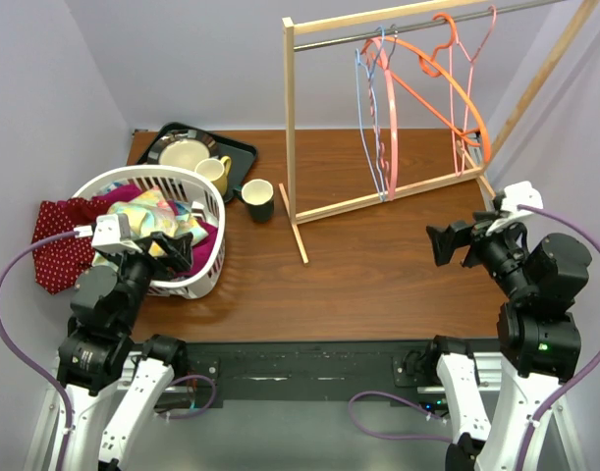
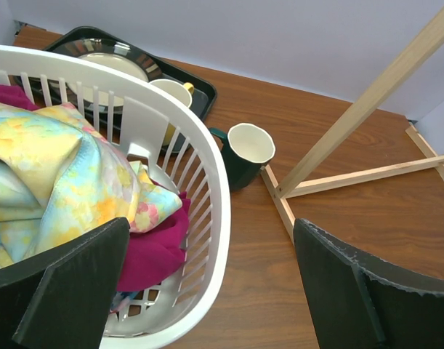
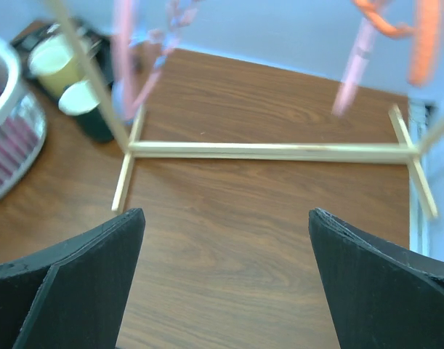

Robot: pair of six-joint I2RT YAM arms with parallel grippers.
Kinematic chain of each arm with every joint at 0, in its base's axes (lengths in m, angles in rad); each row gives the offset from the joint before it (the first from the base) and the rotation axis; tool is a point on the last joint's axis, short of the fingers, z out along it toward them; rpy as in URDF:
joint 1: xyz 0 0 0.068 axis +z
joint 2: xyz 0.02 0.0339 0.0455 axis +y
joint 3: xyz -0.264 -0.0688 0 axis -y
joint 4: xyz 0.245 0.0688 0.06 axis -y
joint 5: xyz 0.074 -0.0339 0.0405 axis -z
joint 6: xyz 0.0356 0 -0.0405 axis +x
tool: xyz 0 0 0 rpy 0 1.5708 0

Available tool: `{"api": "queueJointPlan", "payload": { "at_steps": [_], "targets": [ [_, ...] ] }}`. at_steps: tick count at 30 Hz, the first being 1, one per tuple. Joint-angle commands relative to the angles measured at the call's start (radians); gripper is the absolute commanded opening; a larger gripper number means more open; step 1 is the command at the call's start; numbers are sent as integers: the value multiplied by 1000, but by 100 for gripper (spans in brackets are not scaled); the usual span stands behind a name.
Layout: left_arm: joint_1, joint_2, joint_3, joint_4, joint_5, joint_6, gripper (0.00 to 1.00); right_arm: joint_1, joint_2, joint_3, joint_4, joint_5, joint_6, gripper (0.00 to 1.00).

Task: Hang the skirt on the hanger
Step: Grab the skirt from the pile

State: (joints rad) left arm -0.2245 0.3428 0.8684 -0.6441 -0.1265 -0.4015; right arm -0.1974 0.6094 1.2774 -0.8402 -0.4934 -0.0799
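Clothes fill a white laundry basket [image 1: 196, 182] [image 2: 214, 182] at the left: a pastel yellow-and-blue garment [image 1: 152, 211] [image 2: 54, 174] on top of a magenta one [image 2: 152, 247]. A red dotted cloth [image 1: 59, 240] spills over the basket's left side. Which of these is the skirt I cannot tell. Orange [image 1: 457, 88], pink [image 1: 388, 118] and blue [image 1: 363, 118] hangers hang on the wooden rack [image 1: 291, 118]. My left gripper [image 1: 177, 250] [image 2: 211, 225] hovers open over the basket's near right rim. My right gripper [image 1: 447, 245] [image 3: 226, 214] is open above bare table, short of the rack's base [image 3: 272, 149].
A dark green mug [image 1: 257, 199] [image 2: 243, 153] [image 3: 87, 109] stands between the basket and the rack's left foot. Behind it a black tray [image 1: 236, 152] carries a plate [image 1: 185, 154] and a yellow mug [image 1: 214, 172] [image 2: 174, 94]. Walls close in on the left, back and right.
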Motion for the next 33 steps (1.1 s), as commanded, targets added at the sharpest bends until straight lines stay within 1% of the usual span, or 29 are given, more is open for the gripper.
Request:
{"api": "queueJointPlan", "payload": {
  "at_steps": [1,4,7,9,12,15,17,19,20,21,22,23,26,27,30,31,33],
  "targets": [
    [2,31,18,23,-38,-19,100,-4,12,-39,-23,-404,-225,99],
    [2,62,40,-17,-123,-52,100,-4,-2,-107,-30,-497,-271,99],
    [2,106,57,-34,-202,-63,100,-4,-13,-173,-20,-493,-284,99],
    [2,140,55,-20,-260,-60,98,-4,-25,-219,-4,-481,-285,99],
    [1,223,47,33,-297,-54,97,-4,-37,-263,18,-471,-282,99],
    [7,362,55,63,-311,-56,96,-4,-42,-285,30,-458,-282,99],
    [40,416,61,70,-328,-59,94,-5,-46,-294,35,-456,-282,99],
    [88,479,78,61,-311,-57,86,-4,-56,-309,38,-462,-281,99],
    [94,492,89,55,-317,-63,76,-4,-60,-314,44,-462,-281,99],
    [96,507,86,57,-326,-59,72,-5,-60,-323,46,-464,-281,99],
    [96,513,83,61,-341,-57,71,-4,-63,-325,46,-464,-281,99],
    [96,519,67,72,-390,-60,71,-4,-68,-328,47,-464,-281,99],
    [96,544,54,72,-444,-56,70,-4,-71,-332,50,-465,-281,99],
    [96,550,52,73,-446,-51,67,-5,-72,-332,49,-467,-281,99],
    [96,553,61,81,-455,-34,47,-4,-73,-328,46,-474,-281,99],
    [96,550,73,74,-456,-33,35,-2,-73,-325,44,-475,-281,99],
    [96,535,92,72,-440,-19,23,-2,-73,-320,35,-475,-282,99]
  ]
}}
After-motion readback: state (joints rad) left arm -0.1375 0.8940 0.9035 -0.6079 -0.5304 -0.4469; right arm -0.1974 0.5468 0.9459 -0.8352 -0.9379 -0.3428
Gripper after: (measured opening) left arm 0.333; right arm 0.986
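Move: Inside the white basket, the pastel floral skirt's middle lies about 11 cm ahead of the open left hand, 10 cm to its left and 11 cm below. The magenta cloth is some 10 cm straight ahead and 14 cm lower; the red dotted cloth is about 24 cm left and 12 cm ahead; the dark green mug stands roughly 23 cm ahead and 11 cm to the right. From the right hand, the skirt is around 60 cm left, 11 cm ahead and 18 cm lower. Reaching down, forward and left over the basket, each by some 7 to 9 cm, the left hand tips its fingers down about 25 degrees and turns counter-clockwise. It comes down on the near right part of the skirt, stops sinking and closes well in, pinching the fabric between its tips while still edging left. The open, empty right hand sinks about 10 cm and shifts left, turning counter-clockwise. ##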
